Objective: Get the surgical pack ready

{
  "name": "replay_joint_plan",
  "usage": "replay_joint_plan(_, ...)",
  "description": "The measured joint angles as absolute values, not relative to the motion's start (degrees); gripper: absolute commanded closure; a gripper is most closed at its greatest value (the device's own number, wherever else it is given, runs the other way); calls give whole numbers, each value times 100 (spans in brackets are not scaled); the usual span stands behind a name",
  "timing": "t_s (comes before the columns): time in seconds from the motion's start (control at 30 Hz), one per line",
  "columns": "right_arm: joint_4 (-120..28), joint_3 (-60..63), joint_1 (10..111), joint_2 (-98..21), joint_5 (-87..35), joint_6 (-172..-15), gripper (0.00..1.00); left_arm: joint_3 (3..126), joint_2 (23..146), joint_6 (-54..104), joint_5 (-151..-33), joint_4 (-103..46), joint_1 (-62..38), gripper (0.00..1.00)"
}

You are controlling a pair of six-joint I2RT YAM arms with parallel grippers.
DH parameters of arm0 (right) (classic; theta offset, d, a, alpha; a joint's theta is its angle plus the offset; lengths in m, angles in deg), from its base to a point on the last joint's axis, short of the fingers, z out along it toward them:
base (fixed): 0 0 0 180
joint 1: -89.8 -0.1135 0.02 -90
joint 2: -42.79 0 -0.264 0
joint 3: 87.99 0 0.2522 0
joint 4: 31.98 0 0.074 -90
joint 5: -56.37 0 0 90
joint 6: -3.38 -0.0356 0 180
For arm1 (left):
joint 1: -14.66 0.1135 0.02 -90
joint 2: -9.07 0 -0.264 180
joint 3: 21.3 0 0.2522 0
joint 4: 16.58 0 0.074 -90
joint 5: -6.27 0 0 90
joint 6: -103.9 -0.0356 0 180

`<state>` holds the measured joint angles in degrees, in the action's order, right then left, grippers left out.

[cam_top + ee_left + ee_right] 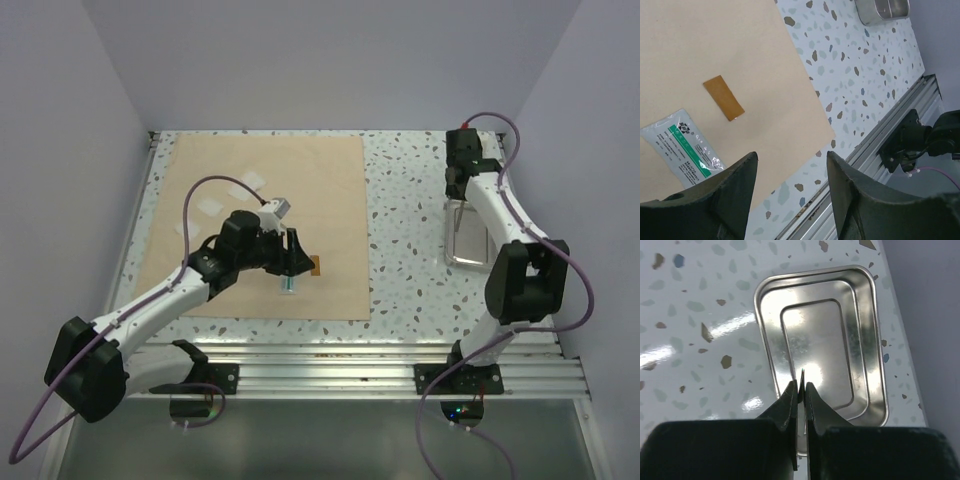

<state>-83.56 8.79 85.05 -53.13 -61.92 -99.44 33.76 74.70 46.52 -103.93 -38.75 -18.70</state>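
Observation:
The tan sheet point(262, 225) lies on the left half of the table. On it are white gauze squares point(250, 184), a clear packet with green print point(682, 147) and a brown strip point(723, 97). My left gripper point(791, 160) hangs open over the sheet's near edge with nothing between its fingers, the packet just to its left. The steel tray point(867, 340) stands empty at the right; it also shows as the tray point(468, 232) from above. My right gripper point(801, 387) is shut over the tray, pinching a thin pointed metal tool point(802, 376).
The speckled table point(410, 250) runs between the sheet and the tray. An aluminium rail point(350, 365) with both arm bases borders the near edge. Grey walls close in the left, back and right sides.

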Motion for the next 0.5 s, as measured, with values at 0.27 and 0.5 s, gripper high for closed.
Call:
replay_joint_plan(0.27,-8488,912,8968,-6321,-6186,-9352,100,3245,7483,4573,-10402,-3870,-1822,39)
replay_joint_plan(0.5,-8695,1246,8968,-6758,-5676,-9260,100,3241,7581,4562,-10420,-3868,-1766,39)
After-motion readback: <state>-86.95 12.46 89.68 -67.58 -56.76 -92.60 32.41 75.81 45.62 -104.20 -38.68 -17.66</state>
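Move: The right hand, already holding a thin metal instrument, is above the left side of the empty metal tray. The tray's middle lies roughly 15 cm below it, about 5 cm to its right and 2 cm back towards the base; nothing else lies close to the tray. From the open left hand, over the mat, the tray's middle is some 44 cm to the right, 16 cm farther out and 14 cm lower. The right hand sinks about 9 cm towards the tray, quickly at first and then easing, while it swings nearly 4 cm to the right and comes a little over 1 cm back left, tipping its fingers some 15 degrees more steeply down. Its fingers stay shut on the instrument, and the left hand, still open over the mat, settles about 1.5 cm lower. ##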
